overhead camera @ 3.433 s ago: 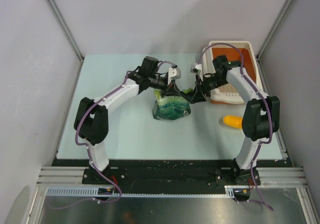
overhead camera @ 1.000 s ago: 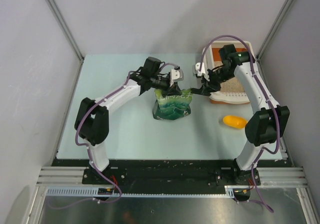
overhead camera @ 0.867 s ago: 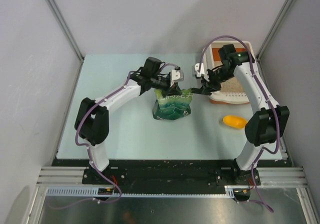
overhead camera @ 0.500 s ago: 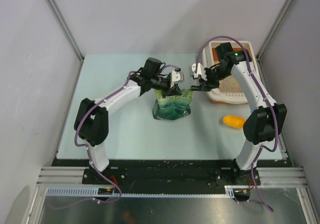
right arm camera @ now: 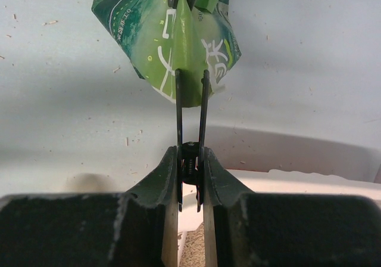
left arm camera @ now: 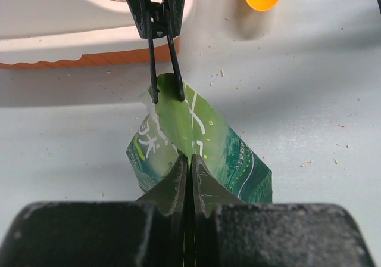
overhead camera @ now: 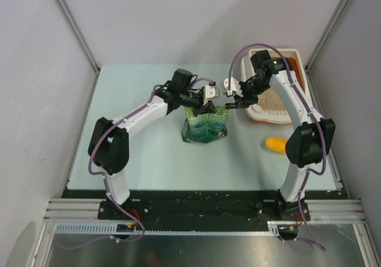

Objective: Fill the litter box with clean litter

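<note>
The green litter bag (overhead camera: 205, 126) stands on the table mid-back. My left gripper (overhead camera: 209, 103) is shut on its top fold, seen up close in the left wrist view (left arm camera: 186, 158) on the bag (left arm camera: 199, 145). My right gripper (right arm camera: 190, 152) is shut on a black spring clip (right arm camera: 190, 109), whose two thin prongs straddle the bag's (right arm camera: 172, 34) top edge. The litter box (overhead camera: 269, 118), orange with a white rim, sits at the back right with clean litter (overhead camera: 275, 100) in it; part lies under the right arm.
A yellow-orange scoop (overhead camera: 277, 143) lies on the table in front of the litter box, right of the bag. Loose granules speckle the tabletop (left arm camera: 309, 100). The enclosure's walls and metal posts close in the back and both sides.
The right arm has swung back and slightly to the right, carrying its gripper a little higher. The left arm and the bag have hardly moved.
</note>
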Action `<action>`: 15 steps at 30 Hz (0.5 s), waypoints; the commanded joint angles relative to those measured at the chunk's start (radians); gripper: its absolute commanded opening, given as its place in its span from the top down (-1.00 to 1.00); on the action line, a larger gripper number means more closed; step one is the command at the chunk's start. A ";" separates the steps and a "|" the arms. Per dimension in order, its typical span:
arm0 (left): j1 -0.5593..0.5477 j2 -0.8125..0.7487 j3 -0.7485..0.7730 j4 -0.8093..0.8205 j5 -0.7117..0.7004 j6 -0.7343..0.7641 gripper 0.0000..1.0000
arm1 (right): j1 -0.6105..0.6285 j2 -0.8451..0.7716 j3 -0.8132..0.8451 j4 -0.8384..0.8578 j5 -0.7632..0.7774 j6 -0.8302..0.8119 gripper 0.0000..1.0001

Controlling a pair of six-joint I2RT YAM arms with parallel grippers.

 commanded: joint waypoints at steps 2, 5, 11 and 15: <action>-0.012 -0.038 -0.012 0.029 -0.007 0.020 0.85 | 0.028 0.018 0.028 -0.068 0.023 -0.005 1.00; -0.012 -0.039 -0.017 0.037 -0.012 0.018 0.78 | 0.042 0.022 0.019 -0.067 0.043 0.009 1.00; -0.005 -0.064 -0.051 0.053 -0.033 0.008 0.28 | 0.059 0.030 0.010 -0.064 0.055 0.056 1.00; 0.033 -0.116 -0.104 0.058 -0.024 -0.002 0.11 | 0.067 0.018 -0.009 -0.056 0.049 0.078 1.00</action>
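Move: The right hand holds the black clip; its open prongs already straddle the right end of the bag's folded top, about 6 cm to that hand's left, 1 cm back and 3 cm below. From it the bag's body is some 15 cm left, 7 cm back and 11 cm down, and the litter box 13 cm right, 7 cm ahead and 15 cm lower. The left hand pinches the fold, whose right end is about 6 cm to its right, level and 1 cm lower. The right hand keeps its shut grip on the black clip and eases down and left by roughly 1 cm each way, drifting slightly back, so the open prongs slide farther along both sides of the bag's folded top towards the left fingers. Meanwhile the left hand stays almost in place and opens its fingers from nearly shut to not quite half open, letting go of the fold, with only a half-centimetre draw to the left at the end. ##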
